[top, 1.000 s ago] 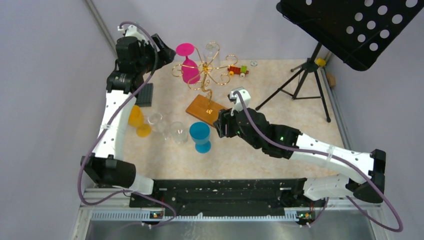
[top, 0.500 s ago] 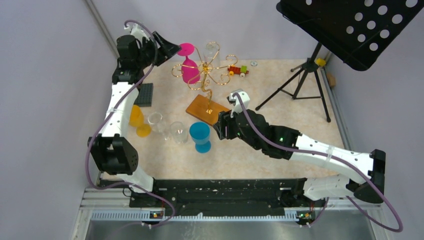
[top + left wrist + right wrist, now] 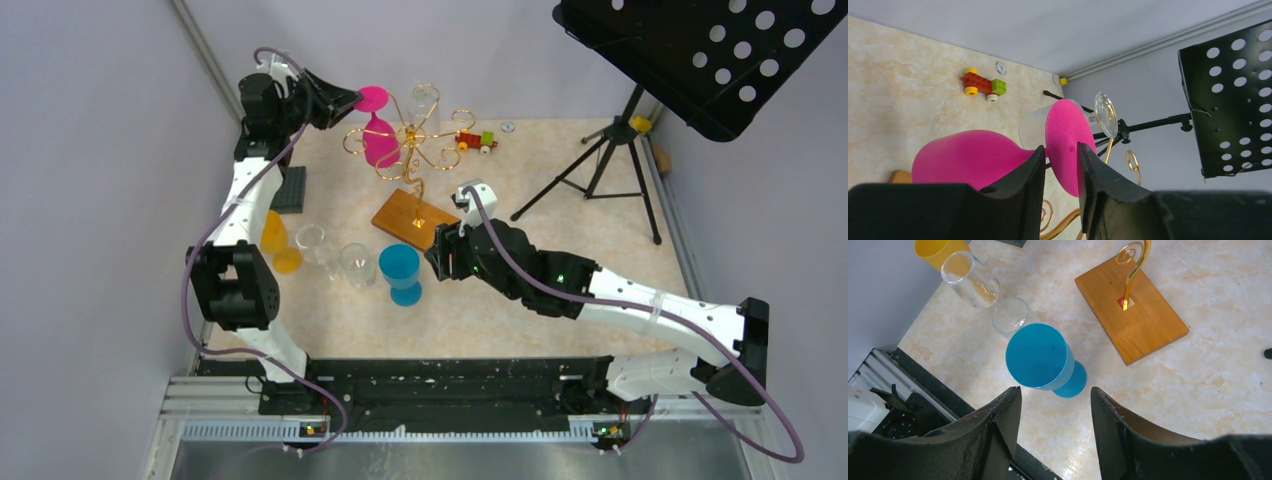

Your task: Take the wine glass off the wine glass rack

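A pink wine glass [image 3: 381, 148] hangs upside down on the gold wire wine glass rack [image 3: 415, 135], its round foot [image 3: 372, 97] uppermost. My left gripper [image 3: 348, 100] is at that foot. In the left wrist view the pink foot [image 3: 1065, 125] sits between the narrowed fingers of the left gripper [image 3: 1060, 147], and the bowl [image 3: 968, 155] lies to the left. Whether the pads press on it does not show. A clear glass [image 3: 424, 100] also hangs on the rack. My right gripper [image 3: 1055, 392] stands open and empty over the table near the rack's wooden base [image 3: 1130, 315].
A blue cup [image 3: 400, 270], two clear glasses [image 3: 312, 240] [image 3: 357, 265] and a yellow glass [image 3: 275, 240] stand at the front left. A black music stand [image 3: 690, 50] on its tripod [image 3: 610, 165] fills the back right. A toy [image 3: 476, 141] lies behind the rack.
The left arm has reached right to the pink glass's foot and its jaws have narrowed around it. The right arm has hardly moved.
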`<action>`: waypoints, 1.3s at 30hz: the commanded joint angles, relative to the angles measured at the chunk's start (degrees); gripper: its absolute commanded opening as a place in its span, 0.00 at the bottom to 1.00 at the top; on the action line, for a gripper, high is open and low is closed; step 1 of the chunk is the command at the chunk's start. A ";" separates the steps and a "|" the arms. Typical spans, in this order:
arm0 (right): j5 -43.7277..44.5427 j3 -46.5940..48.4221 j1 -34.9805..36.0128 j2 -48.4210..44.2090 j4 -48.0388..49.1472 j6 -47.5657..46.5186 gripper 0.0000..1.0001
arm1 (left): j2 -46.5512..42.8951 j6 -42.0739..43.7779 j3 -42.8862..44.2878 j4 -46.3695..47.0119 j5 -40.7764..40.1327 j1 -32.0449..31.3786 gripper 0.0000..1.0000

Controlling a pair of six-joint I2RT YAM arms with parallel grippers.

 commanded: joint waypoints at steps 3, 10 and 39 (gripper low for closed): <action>-0.82 0.60 -0.31 -0.19 2.35 0.73 0.54 | 1.64 -10.35 -1.00 12.94 7.07 0.37 0.28; -0.39 0.53 -0.34 0.24 2.43 0.92 0.54 | 1.68 -13.79 -1.86 15.88 8.97 0.44 0.00; -0.87 0.08 -0.36 -0.56 2.35 1.96 0.54 | 1.33 -21.75 -3.49 26.24 8.57 0.83 0.00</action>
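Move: The foot of the upside-down pink wine glass is right at my left fingertips, about 3 cm to the right and 1 cm ahead, roughly level; its bowl hangs below. The rack's hub is some 9 cm right, 5 cm back and slightly lower, and the clear glass still hanging has its middle about 11 cm right, 2 cm ahead and 8 cm down. From my right hand that pink foot is about 28 cm ahead, 10 cm left and 8 cm higher. I finish closing my left fingers and pinch the edge of the pink foot, edging a little over 1 cm right as they shut. Keeping that pinch I raise the foot, about 3 cm up overall, swaying briefly back left and a touch forward, while the wrist rolls some 15 degrees, its left side sinking. ##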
